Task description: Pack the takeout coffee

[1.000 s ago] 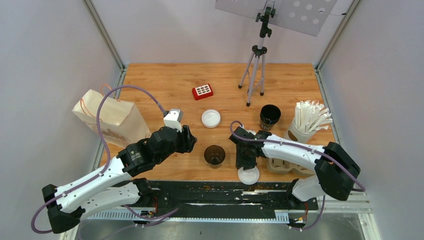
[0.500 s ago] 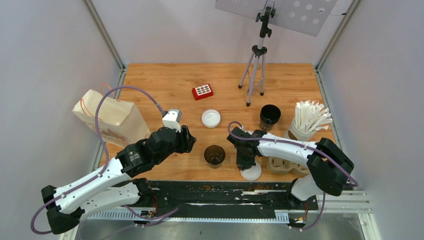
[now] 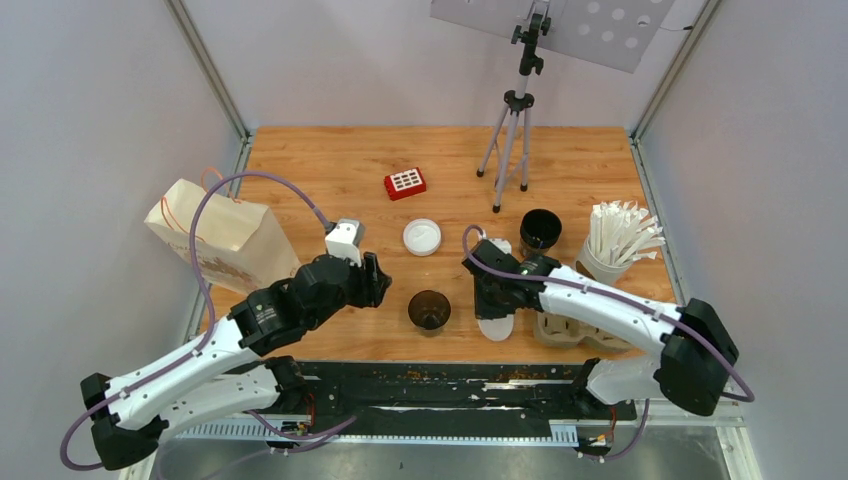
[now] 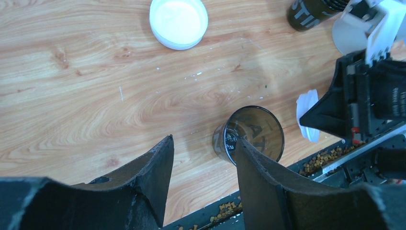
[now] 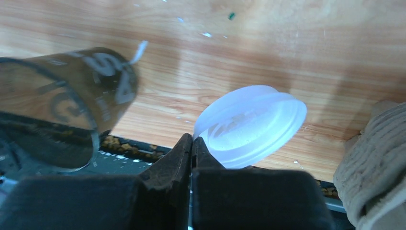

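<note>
An open black coffee cup (image 3: 429, 310) stands near the table's front edge, also seen as the cup (image 4: 249, 134) and the cup (image 5: 62, 105). A second lidless black cup (image 3: 540, 232) stands further back on the right. My right gripper (image 3: 497, 312) is shut on the rim of a white lid (image 3: 497, 328), and that lid (image 5: 249, 127) hangs tilted above the wood just right of the near cup. My left gripper (image 4: 203, 143) is open and empty, left of that cup, with its right finger overlapping the cup's rim in the wrist view. Another white lid (image 3: 422, 237) lies flat on the table.
A brown paper bag (image 3: 225, 240) stands at the left edge. The grey-brown cup tray (image 3: 565, 330) lies under my right arm, and a white cup of wrapped straws (image 3: 610, 250) stands behind it. A red block (image 3: 405, 183) and a tripod (image 3: 510, 140) are further back.
My right gripper closed on the white lid at the front edge and carried it slightly away from the edge, tilted up. The left arm has hardly moved.
</note>
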Available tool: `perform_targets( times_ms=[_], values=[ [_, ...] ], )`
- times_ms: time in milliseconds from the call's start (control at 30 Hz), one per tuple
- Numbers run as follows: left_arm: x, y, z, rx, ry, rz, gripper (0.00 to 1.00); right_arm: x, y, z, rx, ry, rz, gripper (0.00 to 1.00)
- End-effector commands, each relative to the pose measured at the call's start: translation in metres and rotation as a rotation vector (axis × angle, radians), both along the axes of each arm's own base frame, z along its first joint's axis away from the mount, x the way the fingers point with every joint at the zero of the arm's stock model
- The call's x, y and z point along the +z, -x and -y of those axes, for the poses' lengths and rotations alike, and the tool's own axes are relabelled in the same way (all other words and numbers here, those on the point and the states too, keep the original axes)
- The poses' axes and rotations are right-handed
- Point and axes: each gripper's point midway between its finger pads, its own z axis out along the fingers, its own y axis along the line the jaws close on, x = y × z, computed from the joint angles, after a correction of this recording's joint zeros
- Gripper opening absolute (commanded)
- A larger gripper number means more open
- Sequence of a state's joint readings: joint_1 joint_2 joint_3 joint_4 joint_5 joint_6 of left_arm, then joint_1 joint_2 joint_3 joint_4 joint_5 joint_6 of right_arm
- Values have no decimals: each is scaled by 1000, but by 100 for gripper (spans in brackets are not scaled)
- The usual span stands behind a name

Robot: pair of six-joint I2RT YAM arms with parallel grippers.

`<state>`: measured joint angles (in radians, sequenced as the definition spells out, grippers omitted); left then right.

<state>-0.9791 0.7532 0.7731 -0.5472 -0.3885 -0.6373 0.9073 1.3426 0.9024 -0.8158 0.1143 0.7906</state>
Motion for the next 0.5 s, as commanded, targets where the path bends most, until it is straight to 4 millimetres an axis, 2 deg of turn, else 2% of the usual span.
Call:
perform_targets(
  times_ms=[0, 133, 233, 267, 400, 467],
  values=[
    [36, 0, 9, -98, 49, 123, 60, 53, -14, -16, 96, -114, 132, 0],
    [56, 14, 24, -291, 60, 241, 69, 92, -14, -23, 146, -193, 190, 0],
    [68, 27, 33, -420, 79, 327, 92, 124, -12, -33, 184, -288, 238, 0],
    [71, 33, 37, -472, 81, 351, 99, 137, -7, -42, 219, -358, 243, 0],
    [77, 49, 49, -640, 81, 491, 100, 195, 9, -68, 328, -636, 331, 0],
    [83, 55, 52, -693, 94, 578, 100, 222, 23, -77, 393, -796, 373, 0]
  ],
)
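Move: Hanging on edge from the right hand's shut fingers is the white lid, some 22 cm to the right of the half-open left gripper, 5 cm farther back and 14 cm lower. From the right hand, that left gripper stands about 21 cm left, 3 cm ahead and 13 cm up; the open cup is roughly 11 cm left and 1 cm ahead, its middle about level in height; the flat lid lies 21 cm ahead, 14 cm left and 6 cm down. Lifting the pinched lid about 14 cm, the right hand also carries it some 5 cm left towards the left gripper, swinging its fingertips leftward. The left hand rises about 6 cm while drawing back and to the right, turns clockwise some 30 degrees so its fingers point more to the right and nearer level, and spreads them fully, still clear of the lid. ##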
